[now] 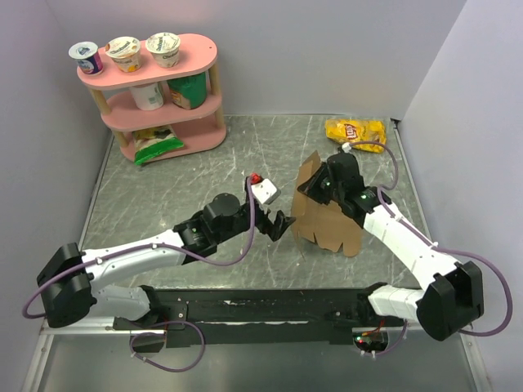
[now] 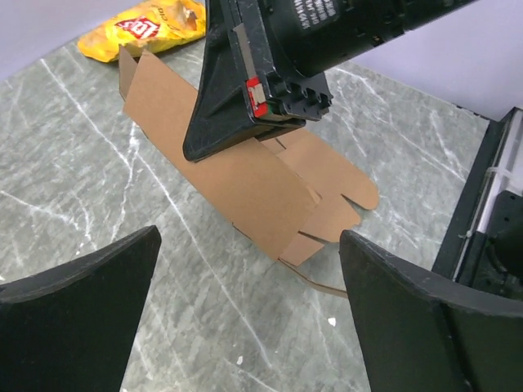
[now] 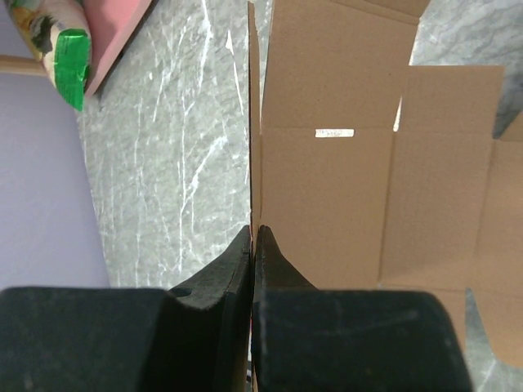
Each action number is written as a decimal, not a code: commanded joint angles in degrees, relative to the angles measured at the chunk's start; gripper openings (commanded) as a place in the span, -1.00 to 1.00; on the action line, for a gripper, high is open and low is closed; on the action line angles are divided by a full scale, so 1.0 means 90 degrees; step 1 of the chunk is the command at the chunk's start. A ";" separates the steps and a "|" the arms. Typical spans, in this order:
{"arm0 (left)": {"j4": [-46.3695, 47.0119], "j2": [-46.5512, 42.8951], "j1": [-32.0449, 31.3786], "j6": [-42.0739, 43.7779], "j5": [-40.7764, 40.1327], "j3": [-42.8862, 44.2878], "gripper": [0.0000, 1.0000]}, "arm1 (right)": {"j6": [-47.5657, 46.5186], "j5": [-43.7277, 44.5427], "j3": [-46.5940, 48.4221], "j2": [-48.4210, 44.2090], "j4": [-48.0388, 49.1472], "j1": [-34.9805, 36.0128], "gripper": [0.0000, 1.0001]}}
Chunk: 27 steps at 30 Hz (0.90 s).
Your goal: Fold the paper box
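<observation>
The paper box is a brown die-cut sheet, partly folded and standing on edge at the table's middle right, with its rounded flaps lying toward the front. My right gripper is shut on the upper edge of one upright panel, and its fingertips pinch the thin cardboard. My left gripper is just left of the box, open wide, with nothing between its fingers. In the left wrist view the box lies ahead of the left gripper, apart from it, with the right gripper clamped on top.
A yellow chip bag lies at the back right behind the box. A pink shelf with yogurt cups and a green packet stands at the back left. A black rail runs along the near edge.
</observation>
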 commanded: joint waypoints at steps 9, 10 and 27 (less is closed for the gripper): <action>-0.0407 0.0689 -0.0382 -0.1195 -0.0344 0.0539 0.93 | 0.0299 0.0896 0.0261 -0.0639 -0.0094 0.0026 -1.00; -0.0408 0.0738 -0.0383 -0.1243 -0.0364 0.0519 0.93 | 0.0328 0.0954 0.0251 -0.0659 -0.0065 0.0045 -1.00; -0.1414 0.0819 -0.0324 -0.1264 -0.2512 0.0266 0.96 | 0.0066 0.1140 0.0348 -0.0727 -0.0201 0.0162 -1.00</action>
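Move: My right hand already pinches the upper edge of the box's standing panel. The panel's near end, which my open left hand goes for, lies about 3 cm right of that hand, 1 cm back and some 9 cm below; from my right hand the same end is roughly 9 cm back, 1 cm left and 5 cm lower. The box's loose flaps spread about 11 cm right of my left hand, 1 cm back and 13 cm down. I bring my left hand down about 9 cm, first swinging it a little right and back, then curving forward and left, so its wide-open fingers come round the panel's near end, dipping and turning counter-clockwise. My right hand keeps its pinch, lifting the panel nearly 3 cm and easing it right while turning slightly clockwise. ##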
